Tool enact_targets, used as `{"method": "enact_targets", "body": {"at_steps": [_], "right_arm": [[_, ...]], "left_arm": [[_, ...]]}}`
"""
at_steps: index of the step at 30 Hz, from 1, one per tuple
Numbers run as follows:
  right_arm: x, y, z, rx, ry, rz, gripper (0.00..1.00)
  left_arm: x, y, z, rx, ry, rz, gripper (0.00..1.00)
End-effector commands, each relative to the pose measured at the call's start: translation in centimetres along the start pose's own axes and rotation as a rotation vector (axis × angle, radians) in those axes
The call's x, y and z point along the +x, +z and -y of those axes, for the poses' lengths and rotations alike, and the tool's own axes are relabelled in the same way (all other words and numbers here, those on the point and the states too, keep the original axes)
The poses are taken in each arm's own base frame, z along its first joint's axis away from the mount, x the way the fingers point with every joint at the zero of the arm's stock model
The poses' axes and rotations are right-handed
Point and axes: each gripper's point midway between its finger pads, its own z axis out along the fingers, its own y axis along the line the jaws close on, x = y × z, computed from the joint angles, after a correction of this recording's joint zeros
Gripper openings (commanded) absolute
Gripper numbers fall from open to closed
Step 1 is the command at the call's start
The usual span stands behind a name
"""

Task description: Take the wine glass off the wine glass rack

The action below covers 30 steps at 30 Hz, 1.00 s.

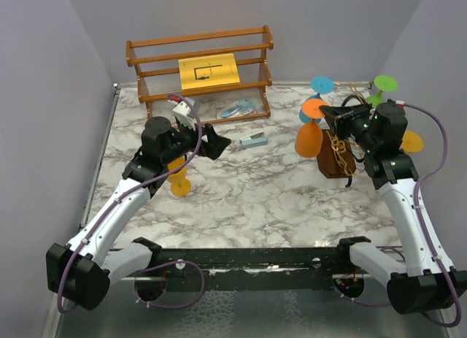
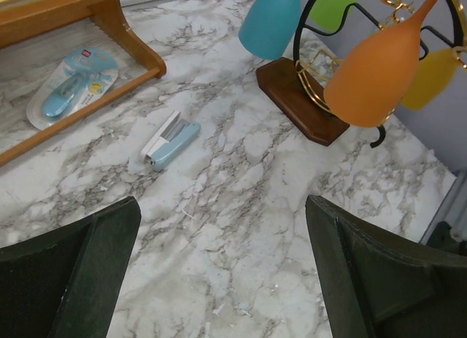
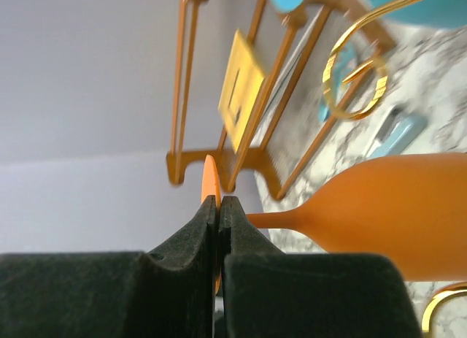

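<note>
The wine glass rack (image 1: 337,163) is a dark wooden block with gold and black wire arms, standing at the right of the table. An orange wine glass (image 1: 309,139) hangs bowl-down and tilted at its left side. My right gripper (image 1: 326,113) is shut on the thin orange foot of that glass (image 3: 210,183); its bowl (image 3: 394,214) shows to the right of the fingers. Blue (image 2: 271,20), green (image 2: 332,4) and yellow (image 2: 430,79) glasses hang on the rack (image 2: 299,97) too. My left gripper (image 1: 219,143) is open over bare marble (image 2: 222,265), well left of the rack.
A slatted wooden shelf (image 1: 201,68) with a yellow sheet stands at the back. A blue stapler (image 1: 255,140) lies in front of it, and a blister pack (image 1: 239,109) lies under its lowest shelf. An orange-yellow glass (image 1: 177,179) stands upright beneath my left arm.
</note>
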Motion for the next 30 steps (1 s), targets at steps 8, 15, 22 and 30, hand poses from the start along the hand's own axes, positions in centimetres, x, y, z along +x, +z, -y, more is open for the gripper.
{"method": "enact_targets", "body": {"at_steps": [8, 15, 22, 30], "right_arm": [[7.0, -4.9, -8.8, -0.389, -0.031, -0.393, 0.01], [8.9, -5.7, -10.3, -0.455, 0.083, -0.574, 0.01], [9.4, -6.6, -11.6, -0.506, 0.173, -0.666, 0.01], [10.5, -7.6, -12.3, -0.525, 0.248, -0.779, 0.01]], "left_arm": [[-3.5, -3.0, 7.3, 0.327, -0.563, 0.201, 0.99], [-4.8, -3.0, 10.7, 0.461, -0.742, 0.219, 0.99], [-3.9, -1.2, 11.4, 0.454, -0.914, 0.258, 0.99], [-3.6, -0.7, 11.0, 0.556, -1.09, 0.324, 0.99]]}}
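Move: The right hand already grips the orange wine glass near its foot; the left gripper it goes to is about 32 cm left, 4 cm back and 4 cm lower. The rack stands some 8 cm ahead and 11 cm right, 16 cm down; the blue glass 9 cm ahead, 2 cm left, 8 cm down. From the left hand, the orange glass is 29 cm right, 2 cm ahead and 3 cm lower, the stapler 20 cm ahead, 12 cm right, 27 cm below. Right hand swings the held glass some 10 cm left and up; open left rolls, backing rightward towards it. ##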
